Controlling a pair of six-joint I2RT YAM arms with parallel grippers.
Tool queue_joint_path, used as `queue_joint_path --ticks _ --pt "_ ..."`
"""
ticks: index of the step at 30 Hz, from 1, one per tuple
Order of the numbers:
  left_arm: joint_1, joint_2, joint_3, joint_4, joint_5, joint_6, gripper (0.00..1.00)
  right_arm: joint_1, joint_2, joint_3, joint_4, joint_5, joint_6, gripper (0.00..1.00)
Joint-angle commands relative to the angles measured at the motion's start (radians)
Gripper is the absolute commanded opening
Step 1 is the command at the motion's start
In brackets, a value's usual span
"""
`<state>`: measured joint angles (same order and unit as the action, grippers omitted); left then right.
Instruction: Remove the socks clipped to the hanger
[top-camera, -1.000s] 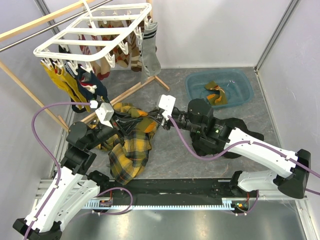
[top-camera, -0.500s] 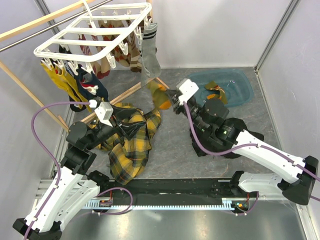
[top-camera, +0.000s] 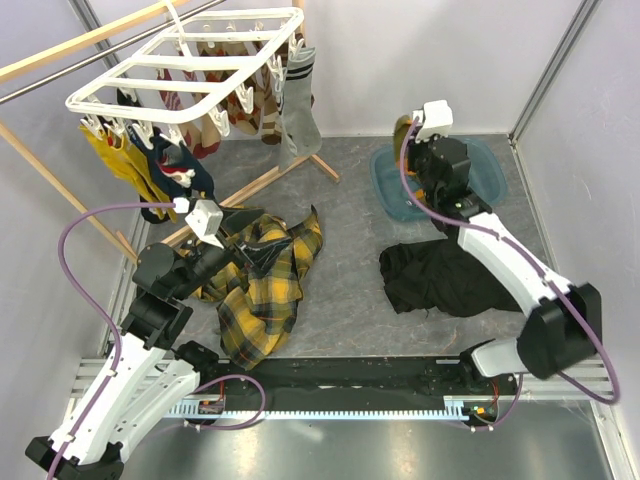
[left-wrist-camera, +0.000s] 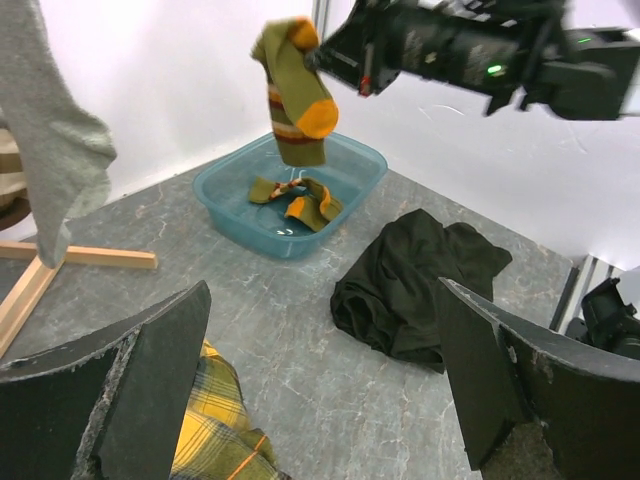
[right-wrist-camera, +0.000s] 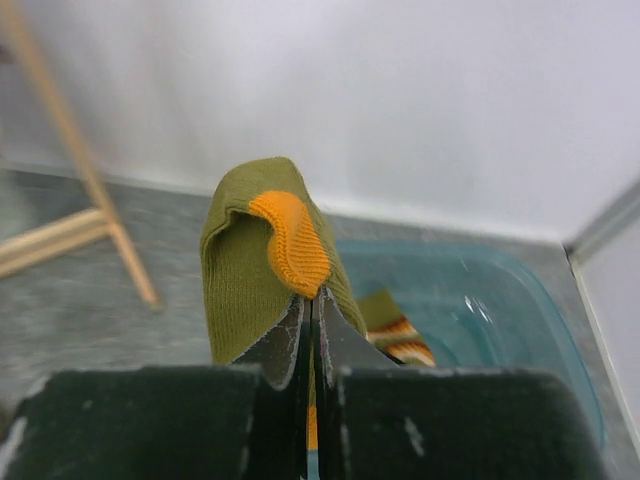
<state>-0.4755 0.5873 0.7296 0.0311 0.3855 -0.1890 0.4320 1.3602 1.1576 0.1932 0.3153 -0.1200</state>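
The white grid hanger (top-camera: 185, 60) hangs at the back left. Several socks are clipped under it, among them mustard ones (top-camera: 115, 160) and a grey one (top-camera: 298, 115) (left-wrist-camera: 55, 160). My right gripper (top-camera: 412, 140) (right-wrist-camera: 312, 310) is shut on an olive sock with an orange toe (right-wrist-camera: 250, 260) (left-wrist-camera: 295, 95). That sock dangles above the left rim of the blue basin (top-camera: 495, 165). A matching olive-orange sock (left-wrist-camera: 300, 200) (right-wrist-camera: 395, 335) lies inside the basin. My left gripper (top-camera: 262, 252) (left-wrist-camera: 322, 300) is wide open and holds nothing. It hovers high over the yellow plaid cloth (top-camera: 265, 285).
A black garment (top-camera: 440, 275) (left-wrist-camera: 420, 280) lies crumpled right of centre, under the right arm. The wooden rack (top-camera: 260, 185) has its foot on the floor behind the plaid cloth. White walls close the back and sides.
My right arm swung from the plaid cloth up and right to the basin, carrying the olive-orange sock. My left gripper opened wide and stayed put.
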Motion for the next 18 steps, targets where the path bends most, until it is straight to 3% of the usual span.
queue_joint_path --ticks 1,6,9,12,15,18 --pt "-0.003 0.000 0.008 0.003 -0.042 0.002 0.99 -0.102 0.091 0.059 0.023 0.031 0.117 0.00" --pt "-0.003 -0.007 0.007 0.001 -0.063 0.010 0.99 -0.199 0.232 0.071 0.025 0.021 0.212 0.00" --pt "-0.003 -0.014 0.005 0.000 -0.079 0.016 0.99 -0.214 0.296 0.089 -0.003 0.053 0.233 0.21" --pt "-0.003 -0.018 0.004 -0.002 -0.099 0.020 0.99 -0.214 0.323 0.123 -0.066 0.077 0.238 0.29" --pt "-0.002 -0.026 0.004 -0.002 -0.117 0.022 0.99 -0.213 0.301 0.154 -0.101 0.001 0.250 0.45" --pt "-0.002 -0.032 0.002 -0.002 -0.122 0.023 0.99 -0.208 0.258 0.186 -0.120 -0.079 0.276 0.49"
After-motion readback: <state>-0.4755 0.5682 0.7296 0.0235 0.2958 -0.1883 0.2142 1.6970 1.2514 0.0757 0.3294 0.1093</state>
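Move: The right hand holds a sock in shut fingers; the teal basket's middle lies about 8 cm ahead of it, 10 cm to its right and 28 cm below. The first sock, already in the basket, is about 5 cm ahead and 8 cm right of the hand; the black cloth lies some 20 cm back and 8 cm right. From the left hand, the basket is roughly 31 cm ahead and 37 cm right. Right hand sinks about 14 cm over the basket, drifting right and forward, tips down, and opens, releasing the sock. ##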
